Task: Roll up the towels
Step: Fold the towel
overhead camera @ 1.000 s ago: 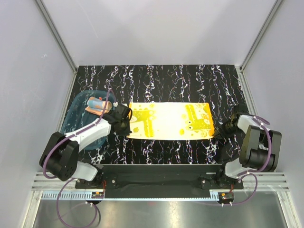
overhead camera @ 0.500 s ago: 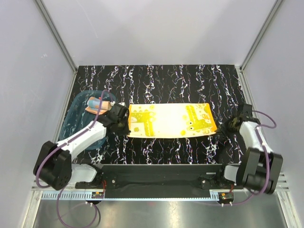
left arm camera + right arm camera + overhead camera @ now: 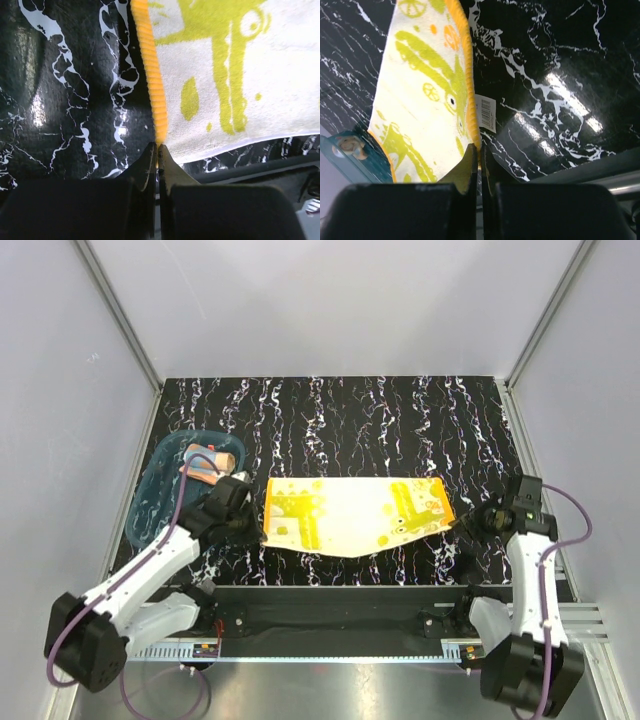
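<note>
A yellow and cream towel (image 3: 350, 515) is stretched between both arms, lifted off the black marbled table near its front edge. My left gripper (image 3: 258, 530) is shut on its left near corner; the wrist view shows the orange hem (image 3: 152, 85) running into the closed jaws of that gripper (image 3: 158, 146). My right gripper (image 3: 462, 522) is shut on the right near corner, the orange edge (image 3: 465, 75) pinched at the tip of that gripper (image 3: 480, 146), with a white label (image 3: 485, 112) hanging beside it. An orange-pink towel (image 3: 205, 461) lies rolled in the teal tray.
The translucent teal tray (image 3: 160, 502) sits at the table's left side, behind my left arm. The black metal base rail (image 3: 340, 600) runs along the near edge. Grey walls enclose the table on three sides.
Both arms have pulled back toward the near edge, dragging and lifting the yellow towel's near corners. Its front edge now sags in the middle.
</note>
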{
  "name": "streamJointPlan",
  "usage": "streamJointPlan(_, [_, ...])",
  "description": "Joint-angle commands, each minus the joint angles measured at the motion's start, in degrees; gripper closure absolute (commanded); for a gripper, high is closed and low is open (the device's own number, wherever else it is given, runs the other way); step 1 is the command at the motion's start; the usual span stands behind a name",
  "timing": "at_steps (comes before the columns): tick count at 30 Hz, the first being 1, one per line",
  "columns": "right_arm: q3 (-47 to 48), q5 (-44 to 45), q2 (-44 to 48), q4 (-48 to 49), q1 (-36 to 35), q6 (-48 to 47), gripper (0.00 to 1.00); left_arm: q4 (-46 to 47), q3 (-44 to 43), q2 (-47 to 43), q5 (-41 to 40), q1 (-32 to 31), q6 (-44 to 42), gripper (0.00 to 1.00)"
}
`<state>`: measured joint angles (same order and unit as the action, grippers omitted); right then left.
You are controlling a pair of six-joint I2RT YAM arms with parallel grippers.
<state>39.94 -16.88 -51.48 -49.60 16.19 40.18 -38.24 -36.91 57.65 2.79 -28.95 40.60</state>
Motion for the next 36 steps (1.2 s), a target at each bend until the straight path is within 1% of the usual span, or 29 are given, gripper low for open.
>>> streamJointPlan(1, [2.24,-2.01,5.07,-7.08,0.16,-0.81,1.00,-2.80,0.17,-4.90,3.45,0.12,2.37,1.00])
streamJointPlan(3, [2.42,-0.18,7.61,-8.40,0.16,-0.72,1.00,-3.86,-0.45,-6.05,3.02,0.21,2.64,1.00])
streamJointPlan(6, [1.98,1.50,8.42,-8.06,0.08,-0.81,1.00,-5.52,-2.55,-6.32,1.96,0.21,2.21,1.00])
streamJointPlan(9, [1.63,1.24,4.92,-6.04,0.16,-0.28,1.00,-7.02,-5.97,-4.48,0.29,0.30,1.15,1.00])
streamJointPlan(14, [4.52,0.10,-0.98,-2.78,0.16,1.48,1.00,-7.03,-10.63,0.79,-0.59,1.09,-0.17,1.00])
streamJointPlan(19, [7.77,2.21,-6.60,0.03,0.16,0.69,1.00,-6.94,-15.38,6.93,-1.82,2.76,-1.83,1.00])
streamJointPlan(26, [9.62,1.68,-13.72,4.95,0.16,0.42,1.00,-6.41,-20.12,13.62,-2.34,5.13,-3.60,1.00])
streamJointPlan(30, [11.47,1.15,-18.20,6.36,0.16,-0.10,1.00,-7.02,-22.41,16.97,-4.28,6.36,-4.56,1.00])
streamJointPlan(36, [15.33,0.27,-23.48,7.42,0.16,-1.42,1.00,-6.50,-24.17,21.62,-4.37,7.85,-5.70,1.00])
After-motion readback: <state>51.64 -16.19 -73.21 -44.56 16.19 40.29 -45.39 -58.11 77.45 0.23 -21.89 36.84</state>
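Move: Held between both hands by its two near corners, the yellow towel slopes down to its far edge. The far left corner lies about 16 cm ahead of the left hand, 1 cm right and 7 cm below; the far right corner is some 15 cm ahead of the right hand, 3 cm left and 10 cm below. The blue basket sits about 13 cm ahead and 18 cm left of the left hand, its orange rolled towel roughly 20 cm ahead, 12 cm left. Drawing back first, the left hand by about 1.5 cm and the right by 2.5 cm, both then turn and carry the near edge forward some 9 cm towards the far edge. The left rises about 4 cm on the way and eases slightly down; the right ends near its starting height. Both keep the corners pinched in shut fingers. ##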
